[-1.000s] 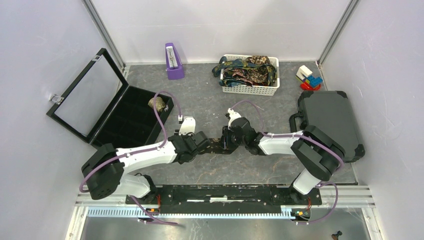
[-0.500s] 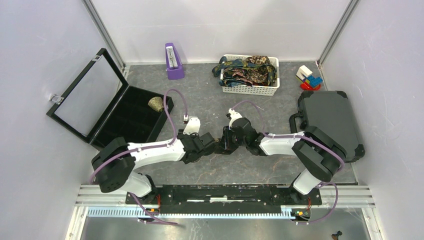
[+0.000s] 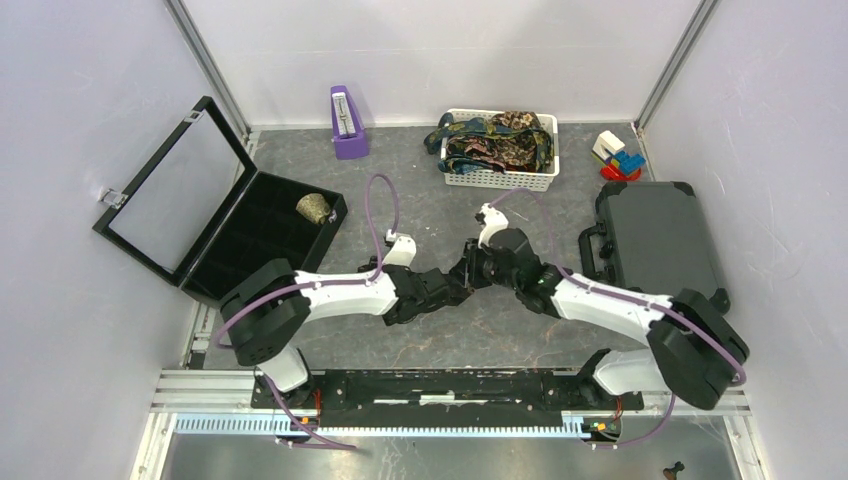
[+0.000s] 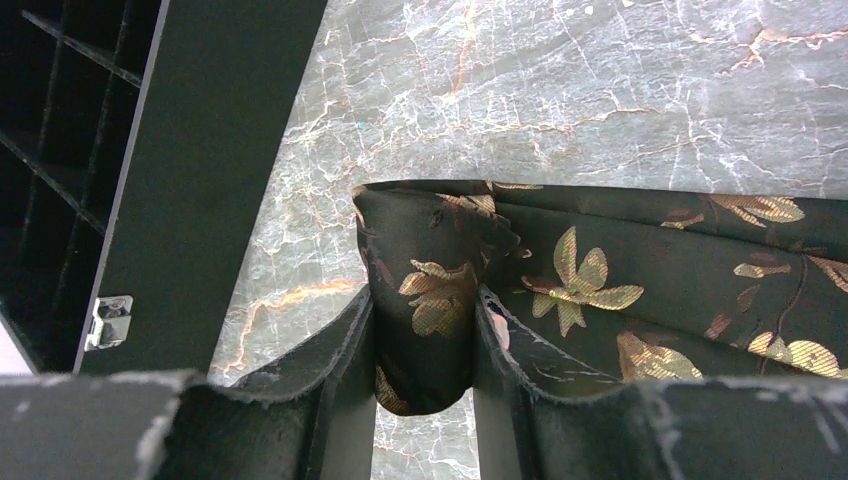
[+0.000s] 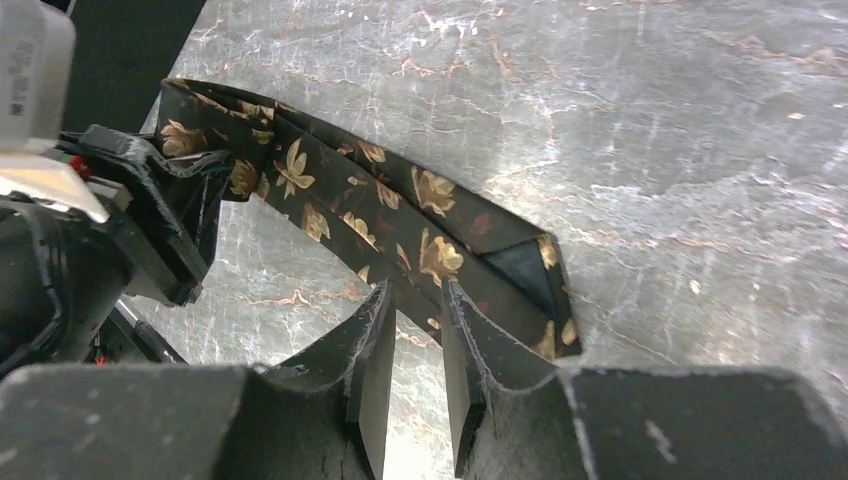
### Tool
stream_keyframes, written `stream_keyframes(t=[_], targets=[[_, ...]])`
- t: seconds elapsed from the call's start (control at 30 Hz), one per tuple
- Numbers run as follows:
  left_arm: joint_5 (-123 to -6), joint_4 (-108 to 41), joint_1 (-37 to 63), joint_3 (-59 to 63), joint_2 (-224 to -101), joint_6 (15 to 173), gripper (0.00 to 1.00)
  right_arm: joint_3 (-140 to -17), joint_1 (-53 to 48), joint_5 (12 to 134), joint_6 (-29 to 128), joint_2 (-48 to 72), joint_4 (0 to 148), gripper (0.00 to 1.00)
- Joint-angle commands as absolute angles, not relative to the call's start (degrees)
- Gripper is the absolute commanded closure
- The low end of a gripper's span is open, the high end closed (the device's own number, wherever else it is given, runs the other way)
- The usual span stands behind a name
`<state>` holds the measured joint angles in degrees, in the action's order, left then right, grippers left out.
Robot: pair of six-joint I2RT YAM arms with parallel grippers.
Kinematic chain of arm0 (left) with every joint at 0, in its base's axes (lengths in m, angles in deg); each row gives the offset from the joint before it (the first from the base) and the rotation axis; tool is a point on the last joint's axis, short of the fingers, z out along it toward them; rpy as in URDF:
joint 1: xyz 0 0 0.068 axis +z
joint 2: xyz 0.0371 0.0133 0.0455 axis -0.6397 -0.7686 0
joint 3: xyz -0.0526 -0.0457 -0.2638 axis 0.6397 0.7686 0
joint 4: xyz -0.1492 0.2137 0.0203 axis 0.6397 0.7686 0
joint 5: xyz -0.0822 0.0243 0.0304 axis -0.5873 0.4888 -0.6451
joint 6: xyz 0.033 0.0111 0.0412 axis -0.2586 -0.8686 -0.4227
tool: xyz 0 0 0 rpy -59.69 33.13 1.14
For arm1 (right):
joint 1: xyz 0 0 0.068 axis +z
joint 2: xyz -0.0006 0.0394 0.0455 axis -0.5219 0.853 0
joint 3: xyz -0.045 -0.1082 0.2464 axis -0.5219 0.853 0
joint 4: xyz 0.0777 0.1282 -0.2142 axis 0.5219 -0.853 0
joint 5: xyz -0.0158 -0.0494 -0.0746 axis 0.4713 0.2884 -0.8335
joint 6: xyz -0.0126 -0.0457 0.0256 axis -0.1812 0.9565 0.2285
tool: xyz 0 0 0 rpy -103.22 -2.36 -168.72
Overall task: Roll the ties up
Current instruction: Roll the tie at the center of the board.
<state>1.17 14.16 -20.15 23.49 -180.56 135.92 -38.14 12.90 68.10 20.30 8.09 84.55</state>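
A dark tie (image 5: pixel 380 205) with gold flowers lies doubled on the marble table, running from upper left to its pointed end at lower right. My left gripper (image 4: pixel 425 335) is shut on the tie's (image 4: pixel 600 260) folded, rounded end, which bulges between its fingers. My right gripper (image 5: pixel 418 298) stands narrowly open, its fingertips (image 5: pixel 384 300) above the tie's near edge close to the pointed end, with table showing through the gap. From above, the left gripper (image 3: pixel 452 287) and right gripper (image 3: pixel 472 272) meet at mid-table and hide most of the tie.
A white basket (image 3: pixel 500 181) at the back holds several more ties (image 3: pixel 495 145). An open black compartment case (image 3: pixel 250 240) at the left holds a rolled tie (image 3: pixel 314 208); its wall (image 4: pixel 200 180) is close to my left gripper. A closed black case (image 3: pixel 655 245), a purple object (image 3: pixel 347 125) and toy blocks (image 3: pixel 618 157) are also present.
The right gripper has risen. The left arm has turned its gripper in place. The right arm's elbow has swung out to the right.
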Motion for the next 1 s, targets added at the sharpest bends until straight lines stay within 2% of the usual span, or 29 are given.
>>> stream_keyframes(t=[0.0,0.33,0.53,0.83,0.97], targets=[[4.4,15.2,-20.7,20.9,-183.1,140.5,0.88,-35.9,11.6,65.9,21.3,2.5,81.3,0.7],[4.2,15.3,-21.7,18.4,-188.6,140.9,0.88,-34.6,10.7,65.9,21.3,-3.4,78.7,0.69],[3.4,15.1,-22.2,17.2,-191.6,141.3,0.83,-34.5,10.5,65.9,21.3,-5.6,77.6,0.69],[-0.5,9.6,-22.9,16.3,-192.9,136.2,0.72,-34.9,10.4,64.8,21.3,-7.3,76.3,0.69],[-1.6,8.2,-22.9,16.1,-193.2,134.5,0.61,-35.0,10.5,64.7,21.3,-7.8,75.9,0.69]])
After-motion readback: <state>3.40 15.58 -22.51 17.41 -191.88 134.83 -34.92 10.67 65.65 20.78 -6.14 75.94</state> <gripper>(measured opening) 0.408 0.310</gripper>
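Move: My left hand already grips the rolled end of the tie. The tie's open end lies about 20 cm to its right, level fore and aft and 4 cm lower; the black box is some 20 cm left and 5 cm ahead. From my empty right hand that open end is nearly straight below, about 7 cm down, 1 cm ahead and 2 cm right, with the white basket roughly 28 cm ahead and 6 cm right. I keep the roll pinched in my left fingers and bring it right and down, about 3 cm in all, towards the tie's open end, tipping the hand some 10 degrees so its left side rises. My right hand, already off the cloth, backs away about 4 cm to the right and 3 cm up, its fingers unchanged. ##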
